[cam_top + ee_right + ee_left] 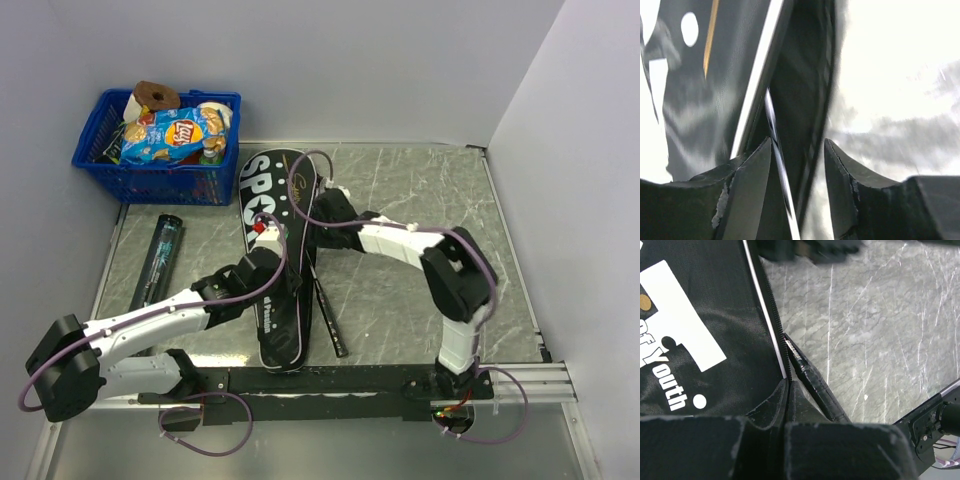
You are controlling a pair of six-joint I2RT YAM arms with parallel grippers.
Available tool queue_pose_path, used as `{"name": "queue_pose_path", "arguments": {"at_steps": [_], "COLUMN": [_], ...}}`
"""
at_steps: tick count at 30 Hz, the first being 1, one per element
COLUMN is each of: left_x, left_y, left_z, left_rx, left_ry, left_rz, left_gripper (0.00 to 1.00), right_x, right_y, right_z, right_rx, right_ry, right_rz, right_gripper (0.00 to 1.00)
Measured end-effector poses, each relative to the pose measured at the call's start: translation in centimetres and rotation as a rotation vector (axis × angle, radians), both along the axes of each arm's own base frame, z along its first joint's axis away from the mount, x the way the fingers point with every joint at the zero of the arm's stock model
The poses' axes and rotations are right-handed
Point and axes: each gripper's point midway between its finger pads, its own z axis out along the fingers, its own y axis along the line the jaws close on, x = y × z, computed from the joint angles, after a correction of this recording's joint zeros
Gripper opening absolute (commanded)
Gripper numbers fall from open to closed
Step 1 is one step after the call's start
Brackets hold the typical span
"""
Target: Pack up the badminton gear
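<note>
The black bag [272, 190] lettered SPORT lies lengthwise mid-table. A racket's black handle [334, 332] pokes out along its right side; the head is hidden in the bag. My left gripper [280, 268] is shut on the bag's zip edge [771, 315], with the racket handle [812, 380] just right of its fingers. My right gripper [318, 206] stands open further up that edge. A thin white racket shaft [782, 175] runs between its fingers [752, 175], close to the left one, untouched by the right. The dark tube [156, 262] lies left of the bag.
A blue basket [100, 160] with a crisp packet and other items stands at the back left corner. Walls close the table at the back and right. The arms' mounting rail [340, 380] runs along the near edge.
</note>
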Motion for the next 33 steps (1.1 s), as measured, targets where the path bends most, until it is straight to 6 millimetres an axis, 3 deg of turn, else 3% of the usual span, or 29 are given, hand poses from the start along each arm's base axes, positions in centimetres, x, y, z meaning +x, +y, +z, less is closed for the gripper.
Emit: {"name": "queue_pose_path", "arguments": {"at_steps": [7,10,22,33], "left_x": [0.1,0.1,0.1,0.1], "left_y": [0.0,0.0,0.1,0.1], "left_z": [0.4,0.3,0.3,0.3], "left_rx": [0.008,0.012,0.017,0.017], "left_ry": [-0.004,-0.003,-0.004,-0.004], "left_rz": [0.0,-0.001,-0.001,-0.002], "left_gripper": [0.01,0.01,0.01,0.01], "right_x": [-5.3,-7.8,-18.2,-22.3], "right_y": [-3.1,-4.3,-7.0,-5.9], "right_z": [3.5,4.1,-0.3,-1.6], "right_rx": [0.052,0.069,0.138,0.246], "right_ry": [-0.004,0.004,0.213,0.28], "right_rz": [0.043,0.073,0.273,0.389], "right_gripper": [0.56,0.55,0.52,0.54]}}
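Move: The racket handle points back toward the robot, its middle about 23 cm behind the right hand, 4 cm to its right and a few centimetres lower. The racket bag covers the racket head; the bag's middle is about 11 cm left of this hand and 5 cm back, its near end some 35 cm back and 9 cm left. From the left hand, the handle's middle lies roughly 9 cm back and 10 cm right, slightly lower. With open fingers the right hand leaves the bag mouth and draws back about 22 cm along the racket to its handle, drifting some 6 cm right. It arcs up about 4 cm, then sinks to just above the handle, slightly below its starting height, while turning counter-clockwise and tipping further down, roughly 30 degrees in all. The left hand stays, still shut on the bag's edge. ##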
